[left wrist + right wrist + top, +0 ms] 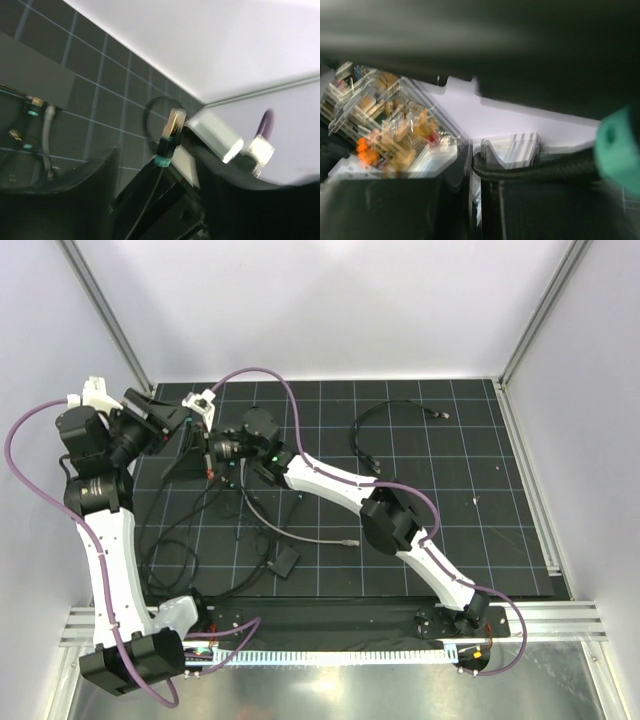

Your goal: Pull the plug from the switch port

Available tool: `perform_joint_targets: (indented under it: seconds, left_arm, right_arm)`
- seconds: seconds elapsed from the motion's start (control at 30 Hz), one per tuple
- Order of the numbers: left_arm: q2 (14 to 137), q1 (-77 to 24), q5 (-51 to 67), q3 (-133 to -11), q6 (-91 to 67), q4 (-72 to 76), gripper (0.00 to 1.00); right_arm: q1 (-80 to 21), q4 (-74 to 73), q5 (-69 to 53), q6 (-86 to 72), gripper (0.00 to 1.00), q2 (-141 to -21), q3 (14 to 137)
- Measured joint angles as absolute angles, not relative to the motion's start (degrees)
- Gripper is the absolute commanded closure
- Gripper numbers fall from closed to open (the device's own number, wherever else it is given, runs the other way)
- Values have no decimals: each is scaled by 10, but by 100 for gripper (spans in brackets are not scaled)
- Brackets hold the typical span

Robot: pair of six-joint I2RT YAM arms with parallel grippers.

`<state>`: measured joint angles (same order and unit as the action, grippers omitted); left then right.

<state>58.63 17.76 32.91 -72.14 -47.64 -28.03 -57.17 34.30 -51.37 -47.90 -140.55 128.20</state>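
The switch [40,75] is a flat dark-grey box at the upper left of the left wrist view, with other cables still plugged into its edge. From above, the switch [185,452] lies at the back left hidden under my right gripper. The plug [173,122], metal-tipped with a black boot and a teal ring [162,160], stands free in the air, clear of the ports. My right gripper [476,165] is shut on the plug's braided black cable [540,167] just behind the teal ring [615,150]. My left gripper [160,205] stands open around the right gripper's fingers and the plug.
Two cables [48,115] stay in the switch. A loose black cable [375,435] curls at the back right. A small black block [285,562] and a grey cable end [345,540] lie mid-floor. White walls close in the back and both sides.
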Motion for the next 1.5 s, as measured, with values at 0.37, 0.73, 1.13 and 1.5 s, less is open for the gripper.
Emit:
perform_joint_targets:
  seconds: [0.37,0.73,1.13,1.5]
  left_arm:
    - [472,176,144,-803,-354,-390,0]
    - [445,175,88,-790,-310,-415,0]
    - [429,173,102,-778,-308,-424,0]
    - [430,173,118,-773,-310,-426,0]
  right_arm:
    - [-508,493,-410,-733,99,-1388,1243]
    - [-460,618,-251,-1025,99,-1312,1294]
    - [-465,501,-218,-1034,99,-1153,1375]
    - [-410,392,-216,-1012,99,-1106,1409]
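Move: The unplugged black plug is between the half-open left fingers, about 1 cm ahead of the left hand point, 3 cm to its right and level with it; the switch lies some 14 cm ahead, straight in line and 35 cm below. From the right hand, shut on the cable, the plug is roughly 8 cm ahead, 4 cm right and 2 cm below, the switch about 25 cm ahead, 2 cm right and 30 cm below, and the grey cable's plug 19 cm ahead, 8 cm right and 30 cm below. Open the left gripper fully and draw it back off the plug, about 8 cm back and some 4 cm to the left and up, rolling its left side upward. Keep the right fingers pinched on the black cable and sweep them up about 40 cm and 30 cm to the right, first forward and then back again, tilting the wrist as you rise. ##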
